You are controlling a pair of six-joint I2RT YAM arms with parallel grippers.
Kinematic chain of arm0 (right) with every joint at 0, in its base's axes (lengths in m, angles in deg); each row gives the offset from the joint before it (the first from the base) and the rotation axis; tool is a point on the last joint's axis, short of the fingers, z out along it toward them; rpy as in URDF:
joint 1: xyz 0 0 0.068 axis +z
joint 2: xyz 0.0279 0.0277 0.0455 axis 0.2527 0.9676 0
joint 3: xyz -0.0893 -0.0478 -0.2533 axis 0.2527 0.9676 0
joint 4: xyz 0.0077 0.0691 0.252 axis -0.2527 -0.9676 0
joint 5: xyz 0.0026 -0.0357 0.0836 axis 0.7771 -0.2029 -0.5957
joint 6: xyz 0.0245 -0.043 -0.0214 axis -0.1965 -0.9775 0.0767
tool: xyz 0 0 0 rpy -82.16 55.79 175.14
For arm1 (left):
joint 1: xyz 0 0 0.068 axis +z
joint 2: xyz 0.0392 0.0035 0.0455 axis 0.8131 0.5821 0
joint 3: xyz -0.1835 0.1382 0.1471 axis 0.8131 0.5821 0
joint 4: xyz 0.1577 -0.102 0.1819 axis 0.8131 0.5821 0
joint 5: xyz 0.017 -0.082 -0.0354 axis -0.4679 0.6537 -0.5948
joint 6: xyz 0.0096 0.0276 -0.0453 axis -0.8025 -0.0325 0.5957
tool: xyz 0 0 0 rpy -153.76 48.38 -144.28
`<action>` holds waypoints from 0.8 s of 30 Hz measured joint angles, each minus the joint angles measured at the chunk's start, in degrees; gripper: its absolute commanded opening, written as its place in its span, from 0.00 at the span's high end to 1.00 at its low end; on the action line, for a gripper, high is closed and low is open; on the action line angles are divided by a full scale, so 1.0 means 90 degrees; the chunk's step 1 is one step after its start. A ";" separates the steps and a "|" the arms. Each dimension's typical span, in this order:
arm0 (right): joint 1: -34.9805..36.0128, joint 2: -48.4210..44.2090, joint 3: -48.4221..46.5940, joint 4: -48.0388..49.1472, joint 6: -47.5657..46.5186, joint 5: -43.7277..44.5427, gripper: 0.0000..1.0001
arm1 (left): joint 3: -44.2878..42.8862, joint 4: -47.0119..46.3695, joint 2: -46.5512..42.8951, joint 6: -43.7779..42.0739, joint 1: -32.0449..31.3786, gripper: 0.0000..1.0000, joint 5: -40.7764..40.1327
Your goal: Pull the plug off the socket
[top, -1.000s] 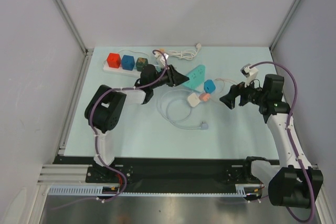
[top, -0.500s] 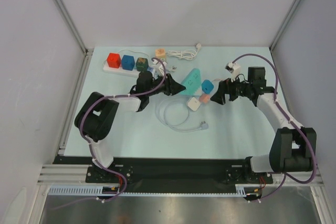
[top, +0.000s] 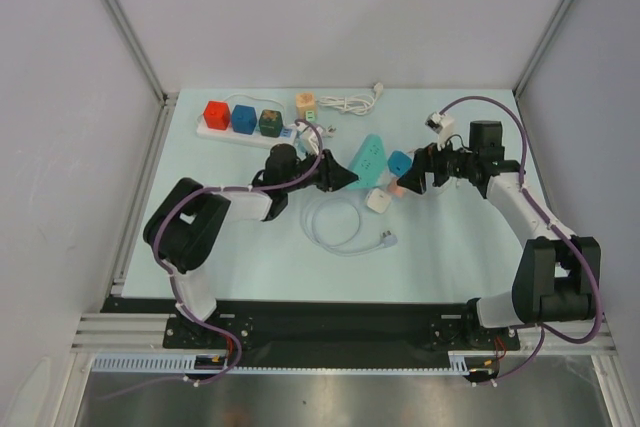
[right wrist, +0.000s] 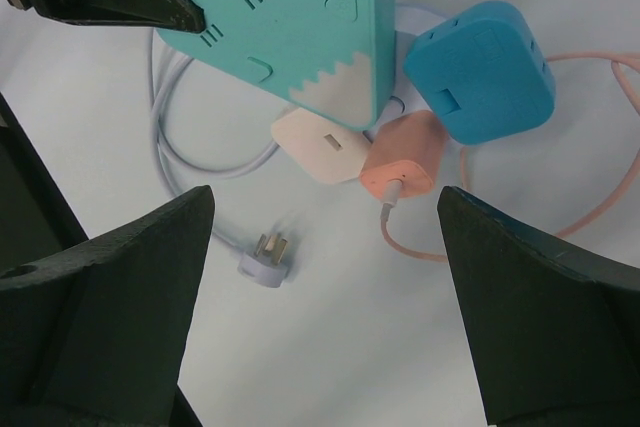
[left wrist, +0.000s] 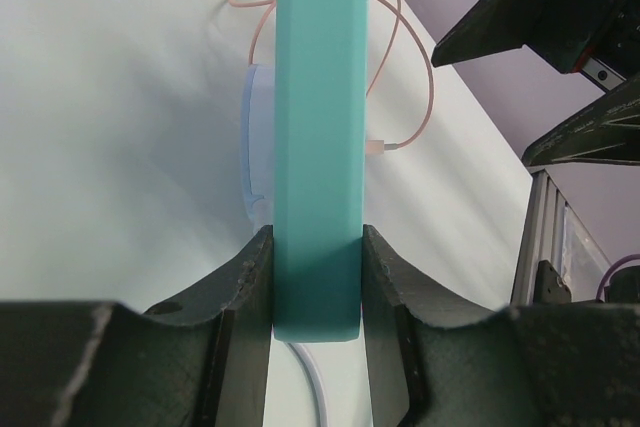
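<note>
The teal socket strip (top: 368,155) is held up over mid-table. My left gripper (top: 345,179) is shut on its near end; the left wrist view shows the strip (left wrist: 318,127) edge-on, clamped between both fingers (left wrist: 240,287). A blue plug (top: 399,161), a pink plug (top: 395,187) with a pink cable and a white plug (top: 378,201) crowd against the strip's far end. My right gripper (top: 410,179) is wide open just above them. In the right wrist view the pink plug (right wrist: 405,162), white plug (right wrist: 325,144) and blue plug (right wrist: 485,72) sit beside the strip (right wrist: 290,17).
A white power strip (top: 214,130) carrying red, blue and dark cubes lies at the back left. A small orange adapter (top: 306,102) and a coiled white cable (top: 350,100) lie at the back. A pale cable loop (top: 335,222) ends in a loose plug (top: 388,239).
My right gripper has moved left, from just beside to just over the cluster of plugs. My left gripper has shifted slightly nearer with the teal strip in it.
</note>
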 measured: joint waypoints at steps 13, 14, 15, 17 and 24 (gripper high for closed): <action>0.0032 0.0007 0.0102 0.0146 0.0801 0.1197 0.14 | 0.0002 0.0255 -0.0051 -0.0175 -0.0362 1.00 -0.0549; 0.0095 0.0034 0.0102 0.0160 0.0867 0.1326 0.14 | 0.0002 0.0294 -0.0066 -0.0192 -0.0403 1.00 -0.0605; 0.0170 0.0078 0.0100 0.0197 0.0935 0.1440 0.14 | 0.0002 0.0321 -0.0085 -0.0221 -0.0437 1.00 -0.0675; 0.0291 0.0238 0.0100 0.0233 0.1032 0.1634 0.23 | 0.0002 0.0384 -0.0121 -0.0248 -0.0500 1.00 -0.0797; 0.0376 0.0874 0.0087 0.0153 0.1316 0.2079 0.28 | 0.0002 0.0447 -0.0160 -0.0342 -0.0600 1.00 -0.1010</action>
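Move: The orange plug, on the teal socket that the left hand holds up, lies about 8 cm below the right hand, some 3 cm ahead and 2 cm to its left. The blue plug stands about 6 cm ahead, 1 cm left and 5 cm below that hand; the white plug is level with it fore and aft, 6 cm left and 9 cm down. From the left hand, the orange plug is some 10 cm right, 1 cm back and 5 cm lower. The orange plug is approached from above: the right hand eases forward and right, then sinks about 7 cm in all, turning clockwise some 15 degrees and tipping its fingers down, while they close from wide open by about a quarter, still empty. The left hand keeps its pinch on the teal socket and carries it some 2 cm to the right, slightly back and down. ##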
